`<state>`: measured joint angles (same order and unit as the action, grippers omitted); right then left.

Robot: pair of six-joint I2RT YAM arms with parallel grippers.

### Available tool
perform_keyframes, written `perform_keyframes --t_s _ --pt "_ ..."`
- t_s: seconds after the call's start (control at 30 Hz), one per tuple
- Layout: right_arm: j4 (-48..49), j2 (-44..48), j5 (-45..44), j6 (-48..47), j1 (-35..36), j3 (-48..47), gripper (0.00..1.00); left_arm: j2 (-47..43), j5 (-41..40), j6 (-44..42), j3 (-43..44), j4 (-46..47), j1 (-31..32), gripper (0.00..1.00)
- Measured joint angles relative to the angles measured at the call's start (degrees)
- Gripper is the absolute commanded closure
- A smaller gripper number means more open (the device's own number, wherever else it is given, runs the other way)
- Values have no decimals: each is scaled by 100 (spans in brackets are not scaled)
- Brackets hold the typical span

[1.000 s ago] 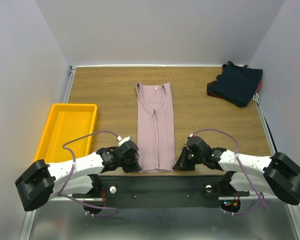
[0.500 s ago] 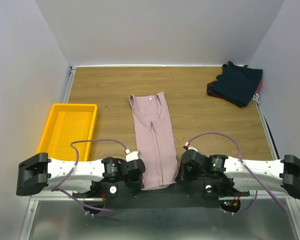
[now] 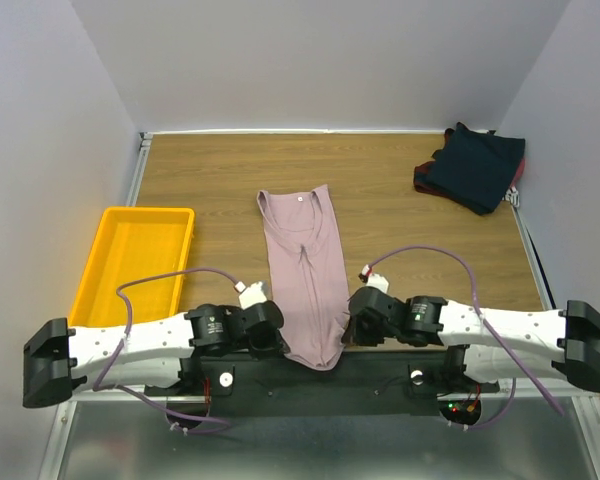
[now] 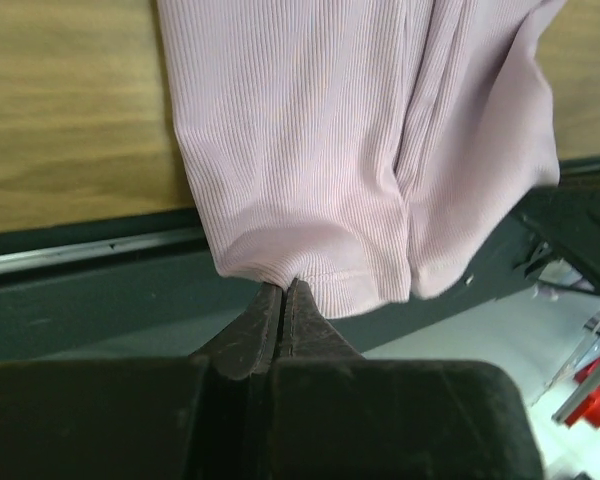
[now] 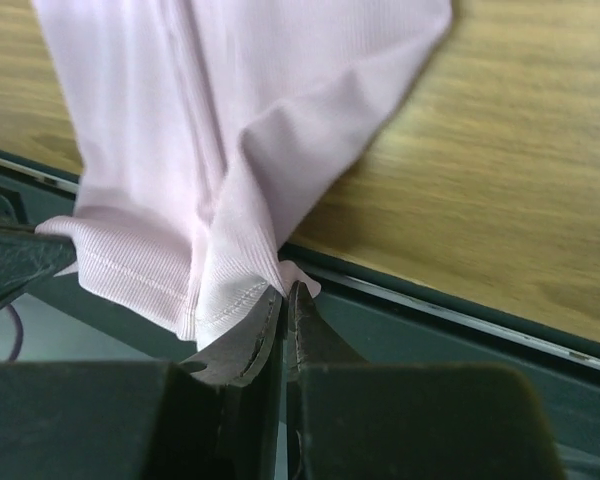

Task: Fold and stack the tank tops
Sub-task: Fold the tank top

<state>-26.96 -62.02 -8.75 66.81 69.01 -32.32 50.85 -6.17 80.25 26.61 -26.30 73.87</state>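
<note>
A dusty pink tank top (image 3: 306, 270) lies lengthwise down the middle of the wooden table, folded narrow, neck end far from me. Its hem hangs over the near table edge onto the dark rail. My left gripper (image 3: 270, 345) is shut on the hem's left corner (image 4: 285, 283). My right gripper (image 3: 352, 335) is shut on the hem's right corner (image 5: 288, 285). The hem sags in a curve between the two grips. Dark navy tank tops (image 3: 475, 167) with a maroon edge sit in a heap at the far right corner.
A yellow plastic tray (image 3: 132, 262) rests on the left side of the table. The dark metal rail (image 3: 330, 375) runs along the near edge beneath both grippers. Grey walls enclose the table on three sides.
Both grippers pulled the pink top's hem toward me and over the near edge. The top slid nearer and its neck end shifted left. The hem corners have since risen.
</note>
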Motion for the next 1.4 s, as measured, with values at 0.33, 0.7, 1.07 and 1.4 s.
perform_keyframes --t_s 0.33,0.7,1.07,1.4 --pt "-136 -155 -358 -476 -595 -717 99 11 -160 -837 442 -61 -1443 100" --pt "-96 -1165 -595 -1451 -1694 -1578 99 573 -177 -1998 796 260 -2761 100" --pt "308 -2041 -575 -2028 -2129 -2046 99 1329 -98 -2732 1056 909 -3554 100" --pt "531 -2422 -525 -2343 -2367 -2507 99 1838 -4 -3244 1576 1241 -3974 100"
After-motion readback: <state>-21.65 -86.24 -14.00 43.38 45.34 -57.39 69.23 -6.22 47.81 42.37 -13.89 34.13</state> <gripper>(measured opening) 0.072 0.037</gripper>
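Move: Both shut grippers already pinch the tank top's hem corners just above the table's near edge. The neckline they head for is about 29 cm ahead of the left hand and 5 to its right, and about 26 cm ahead of the right hand and 13 to its left, 5 below both. The left strap lies some 43 cm ahead of the left hand and 5 left; the right strap some 42 cm ahead of the right hand and 6 left, likewise 5 below. Keeping their pinch, the two hands carry the hem side by side forward over the tank top's body towards the neckline, the left about 23 cm and the right about 20, lifting some 4 cm, mostly early on, while the left also drifts 5 cm outward to its left. Their fingers swing forward as the wrists tilt, the left by some 20 degrees and the right a little less, and the left wrist turns counter-clockwise while the right turns slightly clockwise. ##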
